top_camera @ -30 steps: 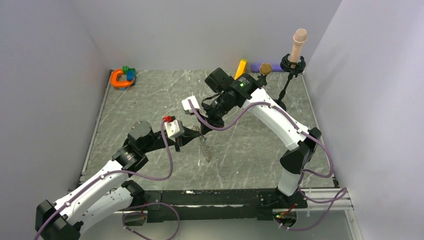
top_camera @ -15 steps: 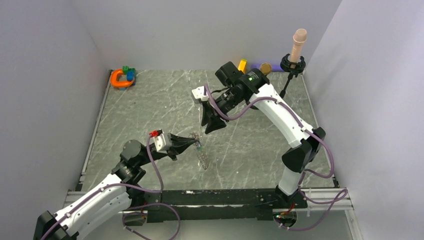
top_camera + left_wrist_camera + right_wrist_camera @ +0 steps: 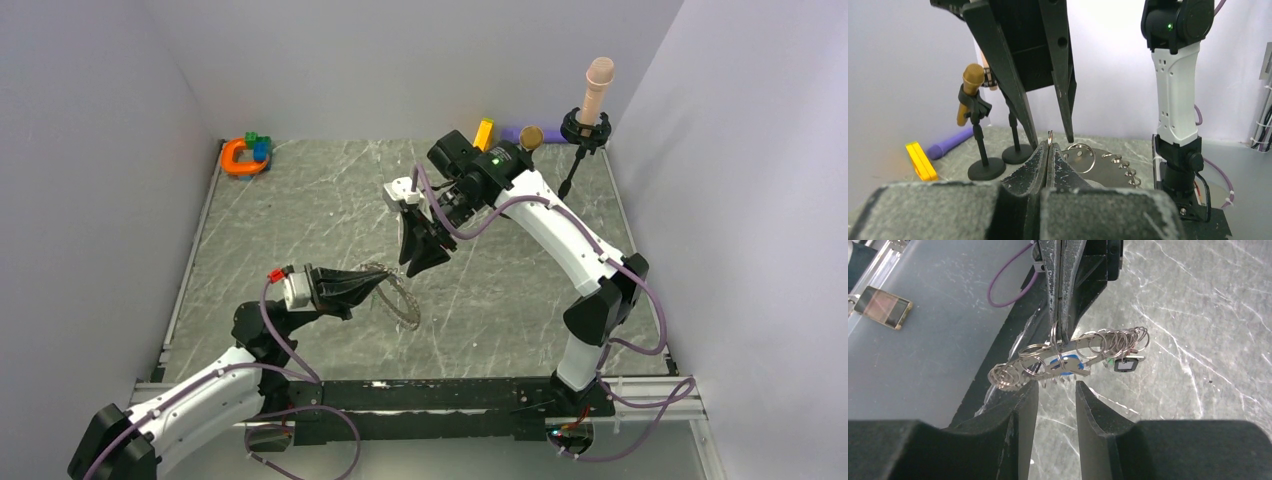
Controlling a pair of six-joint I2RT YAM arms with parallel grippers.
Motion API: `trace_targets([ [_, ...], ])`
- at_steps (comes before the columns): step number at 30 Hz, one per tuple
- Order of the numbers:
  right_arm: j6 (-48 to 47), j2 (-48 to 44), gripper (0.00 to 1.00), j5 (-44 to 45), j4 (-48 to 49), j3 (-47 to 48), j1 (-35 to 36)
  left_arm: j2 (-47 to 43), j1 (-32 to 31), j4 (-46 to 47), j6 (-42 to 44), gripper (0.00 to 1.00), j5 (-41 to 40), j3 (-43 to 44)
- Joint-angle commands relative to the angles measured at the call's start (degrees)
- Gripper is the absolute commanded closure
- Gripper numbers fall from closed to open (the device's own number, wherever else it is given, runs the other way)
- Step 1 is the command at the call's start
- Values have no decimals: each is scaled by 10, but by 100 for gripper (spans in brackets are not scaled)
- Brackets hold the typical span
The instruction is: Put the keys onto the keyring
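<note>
My left gripper (image 3: 383,283) is shut on the keyring (image 3: 403,301), pinching one of its small split rings and holding it above the table. In the left wrist view the fingers (image 3: 1042,159) are pressed together with the small ring poking out between their tips, and the silvery toothed plate (image 3: 1110,169) lies beyond. My right gripper (image 3: 416,264) hangs open just behind and above the ring. In the right wrist view the keyring (image 3: 1034,354) shows edge-on, with keys on it: a blue one (image 3: 1064,364) and a dark one (image 3: 1126,364). Nothing sits between the right fingers (image 3: 1024,405).
An orange horseshoe toy (image 3: 240,158) with green and blue blocks lies at the back left. At the back right are a yellow bar (image 3: 482,132), a purple object (image 3: 511,134), a gold microphone (image 3: 530,137) and a pink microphone on a stand (image 3: 598,88). Grey walls enclose the table.
My right gripper opened and let go of the keyring. My left arm raised the keyring a little, and the ring swung flatter.
</note>
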Motion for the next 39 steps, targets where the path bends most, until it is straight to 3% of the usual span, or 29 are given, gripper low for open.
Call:
trace_targets([
  [1, 15, -11, 62, -38, 19, 21, 1, 3, 2, 97, -26, 100, 3, 13],
  [17, 49, 2, 65, -52, 44, 26, 15, 27, 2, 113, -38, 100, 15, 19],
  [22, 52, 3, 75, -48, 46, 23, 18, 21, 2, 111, -37, 100, 12, 19],
  [29, 58, 3, 99, -41, 51, 19, 20, 25, 3, 137, -51, 100, 7, 14],
  [39, 36, -1, 100, -37, 37, 11, 42, 60, 3, 234, -83, 100, -35, 6],
])
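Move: The small ring pinched in the left fingertips sticks out about 1 cm to the left hand's right, level with it. From the right hand the ring is some 2 cm left and 1 cm back, at about the same height. The round keyring's middle hangs roughly 4 cm back, 3 cm left and 5 cm below the right hand; the blue key is about 2 cm back, 3 cm left and 3 cm below it. Right hand eases about 2.5 cm back, left and up, closing on the small ring the rising left hand keeps. ##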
